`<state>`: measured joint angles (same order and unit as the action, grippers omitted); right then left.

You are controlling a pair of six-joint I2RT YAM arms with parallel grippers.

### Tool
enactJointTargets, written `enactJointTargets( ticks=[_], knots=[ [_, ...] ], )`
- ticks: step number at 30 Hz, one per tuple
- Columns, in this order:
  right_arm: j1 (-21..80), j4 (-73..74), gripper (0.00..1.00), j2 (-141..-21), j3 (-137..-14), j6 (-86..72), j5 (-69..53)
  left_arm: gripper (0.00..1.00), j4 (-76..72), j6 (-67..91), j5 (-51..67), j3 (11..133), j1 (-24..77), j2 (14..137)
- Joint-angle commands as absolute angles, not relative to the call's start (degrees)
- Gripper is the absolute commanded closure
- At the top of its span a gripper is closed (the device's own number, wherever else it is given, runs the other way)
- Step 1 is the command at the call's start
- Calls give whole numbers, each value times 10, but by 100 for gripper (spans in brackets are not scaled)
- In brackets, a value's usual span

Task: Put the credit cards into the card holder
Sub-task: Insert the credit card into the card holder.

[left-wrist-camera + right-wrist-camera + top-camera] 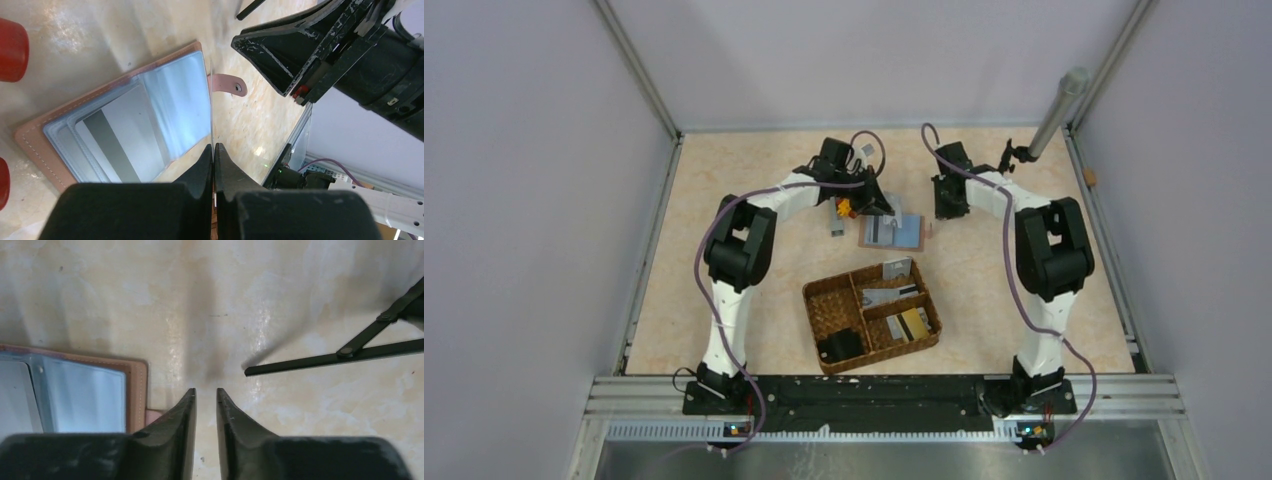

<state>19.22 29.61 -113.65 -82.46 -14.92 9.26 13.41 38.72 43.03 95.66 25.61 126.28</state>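
Note:
The card holder lies open on the table, brown leather rim with clear light-blue sleeves. One grey credit card with a dark stripe sits inside a sleeve. My left gripper is shut on the thin edge of a credit card, which stands up edge-on. It hovers over the holder. My right gripper is just right of the holder's edge, jaws a narrow gap apart with nothing between them. More credit cards lie in the woven basket.
The brown woven basket stands near the table's middle and holds a black block. A red-orange object lies left of the holder. The holder's snap strap points right. A thin black rod and a grey pole are at the right.

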Motion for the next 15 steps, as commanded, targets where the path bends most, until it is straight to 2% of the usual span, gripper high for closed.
enactJointTargets(
  ticks=[1,3,7,15],
  knots=[
    [174,278,64,-1077,-801,-133,36,100,108,391,434,944,258,1263],
    [174,270,53,-1057,-785,-132,4,100,110,388,433,942,258,1258],
    [179,253,45,-1031,-765,-151,-39,100,114,383,425,935,258,1251],
    [198,235,41,-1047,-766,-173,-36,100,114,381,417,921,256,1238]
  ],
)
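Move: The open card holder lies about 8 cm below the left hand, which already holds the VIP card: some 2 cm to its right and about level with it fore and aft. The toy truck is about 7 cm left and 5 cm ahead of that hand. From the right hand, low by the holder's right side, the holder's middle is some 11 cm left, 3 cm back and 3 cm down, its snap strap 3 cm left and 3 cm back. The VIP card stays pinched in the left hand's shut fingers and is lowered about 2 cm towards the open card holder, drifting back 1 cm. The right hand's fingers open from nearly shut to over half while it first draws back some 2 cm, then rises and swings left towards the card and holder, its left side tilting up about 10 degrees. ##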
